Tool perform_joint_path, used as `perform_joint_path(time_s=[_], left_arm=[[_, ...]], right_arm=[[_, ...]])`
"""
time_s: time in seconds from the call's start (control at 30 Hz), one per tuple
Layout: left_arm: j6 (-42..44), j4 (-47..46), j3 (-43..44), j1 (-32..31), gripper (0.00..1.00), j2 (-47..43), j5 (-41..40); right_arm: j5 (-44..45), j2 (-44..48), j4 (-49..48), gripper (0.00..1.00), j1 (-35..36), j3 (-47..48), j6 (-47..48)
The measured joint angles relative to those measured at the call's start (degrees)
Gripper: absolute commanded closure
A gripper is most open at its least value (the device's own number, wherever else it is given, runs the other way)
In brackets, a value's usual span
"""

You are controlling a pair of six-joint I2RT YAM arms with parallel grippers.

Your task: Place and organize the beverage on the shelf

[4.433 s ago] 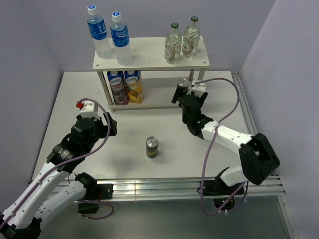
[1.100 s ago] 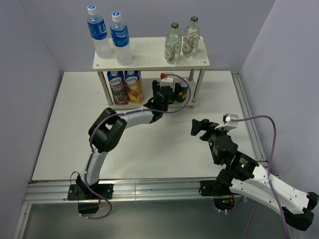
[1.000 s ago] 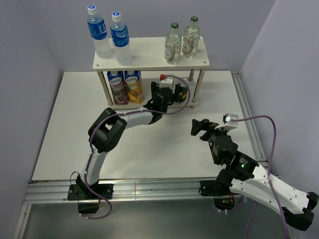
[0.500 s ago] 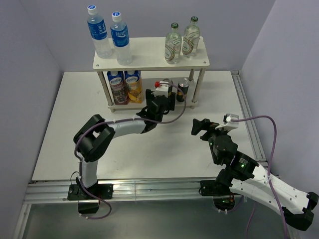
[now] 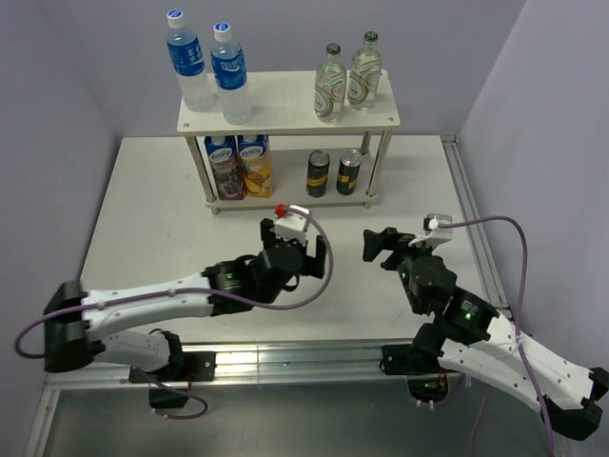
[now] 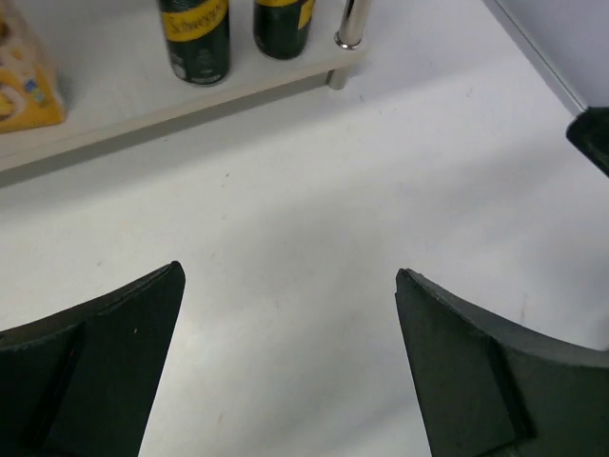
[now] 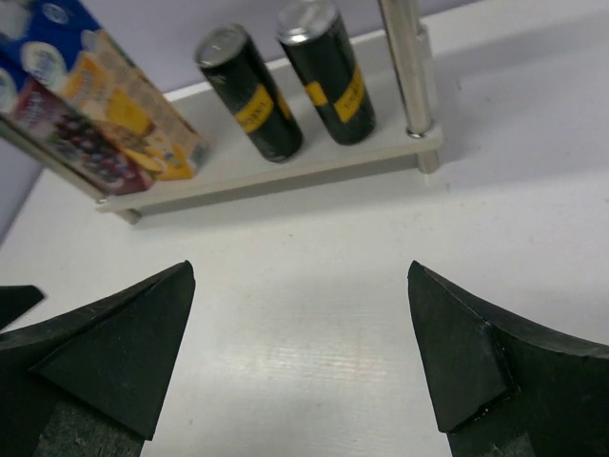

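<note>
The shelf (image 5: 285,112) stands at the back of the table. On its top board are two blue-capped water bottles (image 5: 190,74) at the left and two green-capped glass bottles (image 5: 330,88) at the right. Two dark cans (image 5: 318,173) (image 6: 195,38) (image 7: 249,95) stand upright side by side on the lower board (image 7: 314,157), free of both grippers. My left gripper (image 5: 322,259) (image 6: 289,270) hangs open and empty over the bare table in front of the shelf. To its right, my right gripper (image 5: 373,248) (image 7: 301,266) is also open and empty, facing the cans.
Two juice cartons (image 5: 238,167) (image 7: 114,124) fill the left of the lower board. A silver shelf leg (image 6: 350,24) (image 7: 409,67) stands just right of the cans. The two grippers are close together near the table's middle. Walls enclose the back and sides.
My left arm has drawn back from the shelf's lower tier to the near middle of the table, leaving the second can standing beside the first. The right arm has also moved back from the shelf.
</note>
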State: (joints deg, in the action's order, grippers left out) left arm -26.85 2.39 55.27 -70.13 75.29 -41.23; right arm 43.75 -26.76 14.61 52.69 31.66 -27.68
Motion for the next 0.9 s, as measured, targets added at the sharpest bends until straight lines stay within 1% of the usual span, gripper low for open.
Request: perform_joint_path(time_s=[0.07, 0.13, 0.23, 0.3, 0.4, 0.53, 0.67, 0.9], left_arm=[[-1.77, 11.10, 2.95, -1.40, 0.01, -6.51, -0.46], [-3.19, 21.27, 8.28, -1.18, 0.01, -11.58, -2.69], [-2.27, 27.91, 13.70, -0.83, 0.01, -18.69, -7.19], [0.00, 29.16, 14.10, -0.83, 0.01, -23.54, -10.25], [4.13, 28.92, 12.13, -0.83, 0.01, -30.21, -14.40], [8.72, 25.55, 4.35, -0.83, 0.01, -37.44, -15.65], [11.02, 24.37, -1.03, -0.83, 0.01, -41.05, -15.72], [11.78, 23.02, -2.40, -0.83, 0.01, -42.21, -17.00]], right_arm=[[-2.10, -0.11, 3.82, 0.00, 0.07, 4.20, -0.52], [-4.02, -0.13, 6.10, 0.00, 0.07, 10.12, -0.74], [-5.68, 0.59, 7.19, 0.00, 0.15, 17.81, 0.20], [-5.51, 1.64, 7.76, 0.00, 0.20, 21.64, 1.27], [-4.55, 1.38, 8.79, 0.00, 0.20, 25.66, 3.13], [-3.69, -0.26, 11.34, 0.00, 0.20, 26.95, 5.16], [-3.48, -1.55, 13.84, 0.00, 0.20, 26.93, 6.47], [-2.49, -1.55, 14.19, 0.00, 0.22, 26.93, 7.63]])
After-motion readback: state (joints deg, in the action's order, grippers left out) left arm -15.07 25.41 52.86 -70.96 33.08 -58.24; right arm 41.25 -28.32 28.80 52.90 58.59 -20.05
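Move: The left can, freshly set on the lower shelf, stands about 27 cm ahead of the empty left hand, 4 cm to its right and 8 cm below. The right can is level with the left can, 9 cm farther right; the pineapple carton stands some 27 cm ahead of the left hand, 13 cm to its left and 3 cm below. From the right hand, the left can lies about 27 cm ahead, 15 cm left and 9 cm below. The two cans stay untouched on the lower shelf while both wide-open hands withdraw to rest. The left hand first rises steeply, swings some 21 cm left away from the cans towards the front of the cartons, then sinks a little, its fingers tipping up and turning counter-clockwise. The right hand lifts about 15 cm, easing slightly back and right, fingers tilting up, then settles slightly lower. ##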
